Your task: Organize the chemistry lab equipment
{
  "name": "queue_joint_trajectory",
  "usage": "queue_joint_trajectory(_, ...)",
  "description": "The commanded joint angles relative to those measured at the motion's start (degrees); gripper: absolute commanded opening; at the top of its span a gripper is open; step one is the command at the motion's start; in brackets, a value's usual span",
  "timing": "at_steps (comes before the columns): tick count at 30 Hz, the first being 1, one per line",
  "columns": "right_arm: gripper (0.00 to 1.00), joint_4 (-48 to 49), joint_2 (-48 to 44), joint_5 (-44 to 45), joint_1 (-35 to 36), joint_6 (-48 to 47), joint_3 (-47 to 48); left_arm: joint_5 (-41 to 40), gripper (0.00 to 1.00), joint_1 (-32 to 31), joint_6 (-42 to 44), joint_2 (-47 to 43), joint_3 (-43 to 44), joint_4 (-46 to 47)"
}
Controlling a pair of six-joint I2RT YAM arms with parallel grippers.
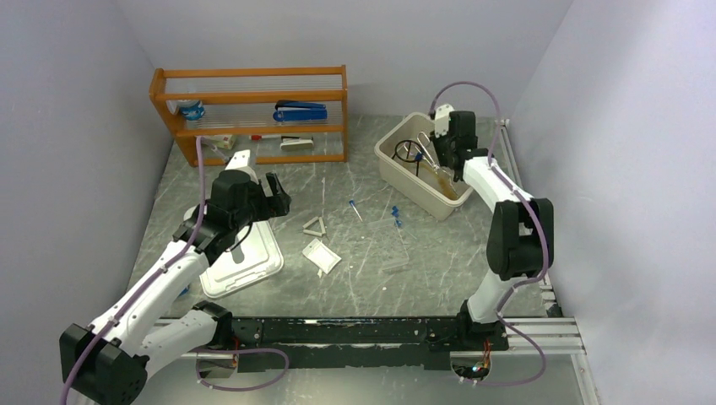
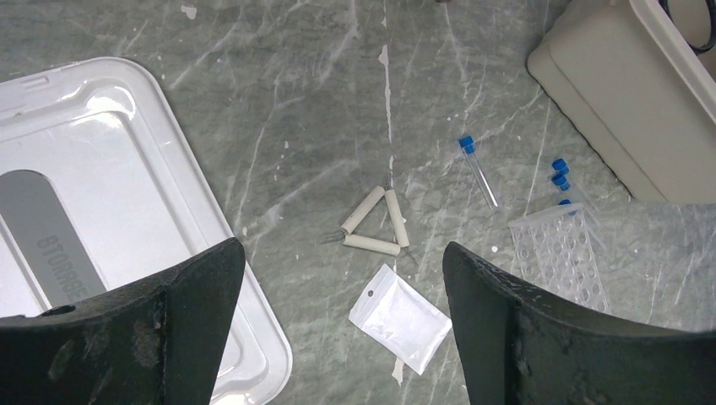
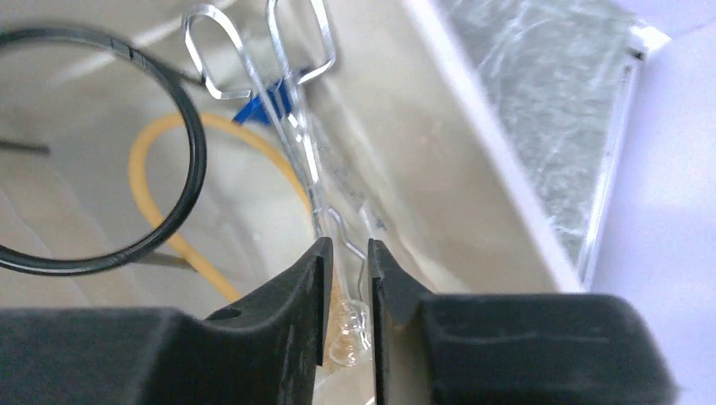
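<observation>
In the right wrist view, my right gripper (image 3: 346, 253) hangs inside the beige bin (image 3: 473, 110). Its jaws stand a little apart, and the clear-coated tips of the metal tongs (image 3: 295, 126) lie beyond them. The black wire ring (image 3: 190, 169), the amber tubing (image 3: 133, 173) and a blue-capped tube (image 3: 257, 105) also lie in the bin. My left gripper (image 2: 342, 247) hovers wide open over the table. Below it are the triangle (image 2: 371, 245) and a white packet (image 2: 399, 318). A blue-capped tube (image 2: 480, 173) and the clear rack (image 2: 561, 253) lie to the right.
A white lid (image 1: 245, 261) lies under my left arm. The orange shelf (image 1: 253, 74) with the blue stapler (image 1: 300, 110) stands at the back left. The bin (image 1: 397, 173) sits at the back right, near the side wall and a metal rail.
</observation>
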Motion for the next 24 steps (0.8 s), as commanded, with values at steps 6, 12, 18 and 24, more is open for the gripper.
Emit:
queue_joint_trajectory(6, 0.0, -7.5, -9.0, 2.9, 0.8, 18.5, 5.5, 0.8, 0.91, -0.1, 1.1, -2.5, 0.9, 0.6)
queue_joint_trajectory(12, 0.0, -6.6, -17.3, -3.8, 1.9, 24.4, 4.2, 1.3, 0.91, -0.1, 0.9, -3.3, 0.8, 0.7)
queue_joint_trajectory(18, 0.04, -6.7, -20.7, -4.4, 12.3, 27.0, 2.8, 1.0, 0.91, -0.1, 0.8, -4.2, 0.5, 0.8)
queue_joint_trajectory(24, 0.0, -10.3, -15.4, -0.5, 24.9, 30.4, 2.8, 0.7, 0.91, -0.1, 0.8, -4.1, 0.6, 0.7)
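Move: The blue-capped test tube lying alone on the bench is about 26 cm to the right hand's left, 16 cm nearer the base and some 11 cm lower. The loose blue-capped tubes are about 15 cm left, 17 cm back. The hand is still at the box, whose middle is 4 cm back and 2 cm left; the black ring stand is 10 cm left, 1 cm ahead. From the left hand, that lone tube is about 18 cm right and 3 cm ahead. Straight up out of the box first, the empty right hand climbs roughly 16 cm, then sweeps left about as far while drawing back some 8 cm, passing the box's left side on its way across towards the lone blue-capped tube, still high above the bench. The fingers close from a small gap to shut on nothing, and the wrist rolls almost 30 degrees, left side up. ##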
